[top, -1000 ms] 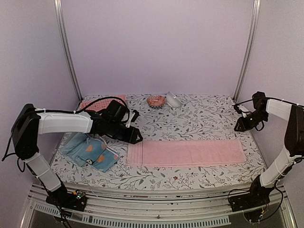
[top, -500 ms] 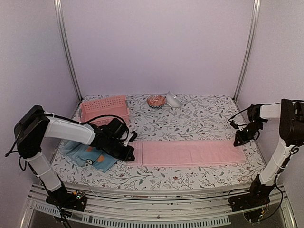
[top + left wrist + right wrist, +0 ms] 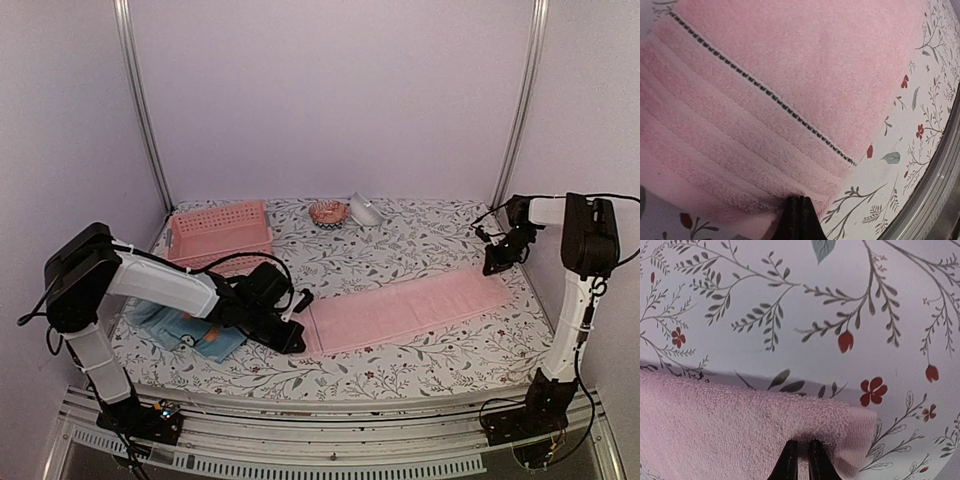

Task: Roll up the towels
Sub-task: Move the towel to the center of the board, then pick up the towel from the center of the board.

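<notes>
The pink towel (image 3: 410,308) lies stretched slantwise across the table, its right end further back. My left gripper (image 3: 298,335) is shut on its near left hem; in the left wrist view the gripper (image 3: 801,200) has its jaws pressed together into the ribbed edge of the towel (image 3: 790,75). At the far right corner my right gripper (image 3: 490,265) is also shut on the cloth. In the right wrist view that gripper (image 3: 803,444) pinches the towel's corner (image 3: 715,425), raised slightly off the table. The light blue towel with orange motifs (image 3: 200,335) lies crumpled at the left, under my left arm.
A pink perforated basket (image 3: 220,225) stands at the back left. A small patterned bowl (image 3: 328,212) and a white object (image 3: 365,210) sit at the back middle. The floral tablecloth (image 3: 420,240) covers the table; the metal front rail (image 3: 935,180) runs close to the left gripper.
Both grippers came down and shut on the pink towel's ends. The towel has swung from straight to slanted: its right end went back, its left end shifted right.
</notes>
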You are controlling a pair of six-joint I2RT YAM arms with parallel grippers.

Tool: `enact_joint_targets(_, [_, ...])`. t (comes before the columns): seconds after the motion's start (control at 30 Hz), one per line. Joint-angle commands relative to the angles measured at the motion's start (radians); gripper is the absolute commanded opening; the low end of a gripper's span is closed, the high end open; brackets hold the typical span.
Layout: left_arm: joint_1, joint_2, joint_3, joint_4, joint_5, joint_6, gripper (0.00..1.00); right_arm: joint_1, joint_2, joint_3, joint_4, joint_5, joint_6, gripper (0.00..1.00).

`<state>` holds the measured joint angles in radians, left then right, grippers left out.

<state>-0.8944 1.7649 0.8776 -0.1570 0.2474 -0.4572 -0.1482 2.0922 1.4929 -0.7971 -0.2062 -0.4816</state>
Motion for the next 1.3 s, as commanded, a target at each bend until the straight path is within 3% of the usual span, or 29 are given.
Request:
enact_joint_targets(0.0, [-0.068, 0.071, 0.009, -0.067, 0.022, -0.033, 0.0, 0.009, 0.102, 0.109, 0.003, 0.054, 0.009, 0.11])
enact_joint_targets(0.13, [-0.099, 0.071, 0.044, -0.149, -0.014, -0.069, 0.0, 0.009, 0.144, 0.175, -0.001, 0.089, 0.011, 0.13])
enact_joint_targets(0.4, [-0.11, 0.045, 0.045, -0.135, -0.024, -0.068, 0.0, 0.01, 0.133, 0.256, -0.061, 0.047, 0.025, 0.15])
enact_joint_targets(0.63, [-0.106, -0.027, 0.087, -0.174, -0.084, -0.003, 0.29, 0.008, -0.038, 0.17, -0.07, 0.009, 0.031, 0.27])
enact_joint_targets(0.8, [-0.092, -0.093, 0.094, -0.143, -0.131, 0.031, 0.42, -0.004, -0.097, 0.107, -0.067, 0.013, 0.037, 0.28])
enact_joint_targets(1.07, [-0.042, -0.121, 0.101, -0.019, -0.166, 0.014, 0.45, -0.043, -0.074, 0.06, -0.072, 0.017, 0.033, 0.3])
enact_joint_targets(1.27, [0.01, -0.085, 0.034, 0.125, -0.114, -0.077, 0.45, -0.042, -0.056, 0.03, -0.062, 0.017, 0.013, 0.32])
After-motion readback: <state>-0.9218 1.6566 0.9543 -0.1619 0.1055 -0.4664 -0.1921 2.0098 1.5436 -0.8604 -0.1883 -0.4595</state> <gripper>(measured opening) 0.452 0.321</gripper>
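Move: The folded pink towel lies flat with its middle about 10 cm ahead and 26 cm right of the left hand, which already grips its near left corner at table height. From the right hand, already at the far right corner, that middle is some 11 cm back and 19 cm left. The blue towel sits roughly 22 cm left and 6 cm ahead of the left hand, the pink basket about 18 cm left and 32 cm ahead of it. Right drags its towel corner 5 cm forward, left its corner 4 cm back and right; both release and rise. ##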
